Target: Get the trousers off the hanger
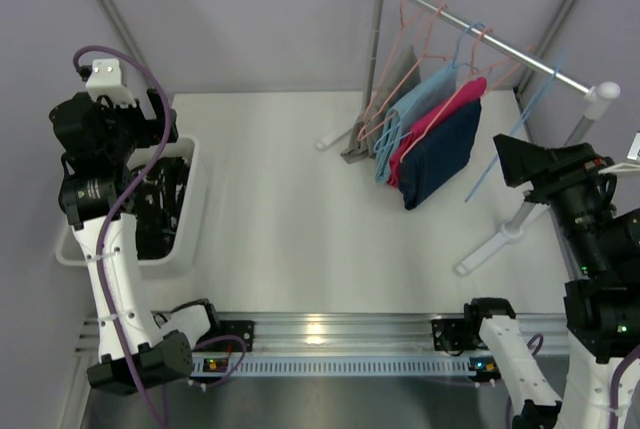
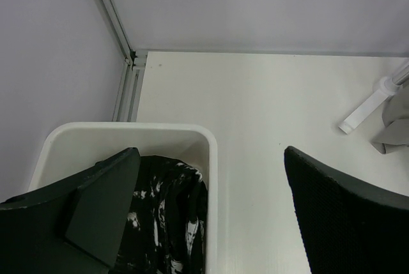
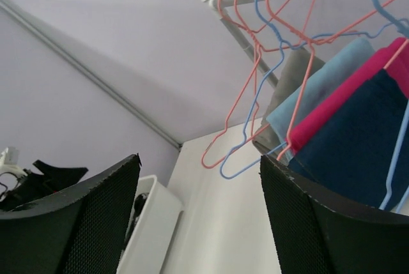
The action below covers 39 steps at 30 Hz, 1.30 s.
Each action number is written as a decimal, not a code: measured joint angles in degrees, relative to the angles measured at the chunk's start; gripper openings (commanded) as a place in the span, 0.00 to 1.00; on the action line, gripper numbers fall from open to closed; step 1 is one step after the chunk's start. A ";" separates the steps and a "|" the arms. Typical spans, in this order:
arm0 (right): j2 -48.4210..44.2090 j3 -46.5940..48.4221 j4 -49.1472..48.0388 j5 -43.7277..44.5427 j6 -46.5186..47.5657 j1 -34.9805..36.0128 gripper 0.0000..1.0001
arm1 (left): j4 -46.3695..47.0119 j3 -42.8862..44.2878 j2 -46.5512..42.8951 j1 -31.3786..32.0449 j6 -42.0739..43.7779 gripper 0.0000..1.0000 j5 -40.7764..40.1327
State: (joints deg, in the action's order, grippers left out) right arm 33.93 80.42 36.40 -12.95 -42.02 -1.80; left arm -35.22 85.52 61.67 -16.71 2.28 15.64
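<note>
The black trousers with white speckles [image 2: 169, 216] lie crumpled in a white bin [image 2: 128, 130]. My left gripper [image 2: 211, 213] hangs open above the bin's right rim, holding nothing. The navy trousers [image 1: 445, 154] and the magenta trousers [image 1: 432, 121] hang folded over wire hangers on the metal rail [image 1: 490, 37]. In the right wrist view the navy pair [image 3: 348, 149] and the magenta pair [image 3: 348, 101] show at upper right. My right gripper [image 1: 514, 161] is just right of the navy pair, open and empty [image 3: 198, 216].
A light blue cloth [image 1: 420, 99] and a grey cloth [image 3: 291, 79] hang on the same rail. An empty blue hanger dangles near its right end. The rack's white foot [image 1: 495, 239] reaches across the table near my right arm. The bin [image 1: 190, 224] stands at the left edge.
</note>
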 measured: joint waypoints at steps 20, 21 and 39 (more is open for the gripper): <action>23.08 -2.78 -8.61 19.91 -5.05 24.13 0.47 | 1.16 -0.68 -0.07 0.00 -0.52 0.99 -1.18; 23.56 -2.75 -8.63 21.77 -4.98 24.22 0.47 | 1.27 -0.70 -0.07 0.00 -0.55 0.99 -1.29; 33.79 -2.71 -9.01 37.62 -1.53 24.41 0.43 | 1.95 -1.79 -1.03 0.00 -0.68 0.99 -1.75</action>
State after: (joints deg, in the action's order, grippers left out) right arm 67.72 77.71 27.40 24.67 -43.55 22.61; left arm -33.28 83.72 60.64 -16.71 1.61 13.89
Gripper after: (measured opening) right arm 0.431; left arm 0.990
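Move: The pink hanger holding the navy trousers is about 22 cm ahead of the right hand, 4 cm left and 14 cm lower; the navy trousers hang some 12 cm below it. The fuchsia trousers lie 20 cm ahead and 6 cm left, the light blue trousers 23 cm ahead and 9 cm left. The empty blue hanger is 11 cm ahead and 6 cm right. From the left hand the pink hanger is roughly 54 cm right and 7 cm ahead. Reach the right gripper forward about 20 cm while sinking some 13 cm, towards the near arm of the pink hanger above the navy trousers. Bow out to the left on the way, then swing part of the way back right. Tip the fingers down about 25 degrees, turning them clockwise late, and narrow the opening to under half so the tips come close around the wire. ##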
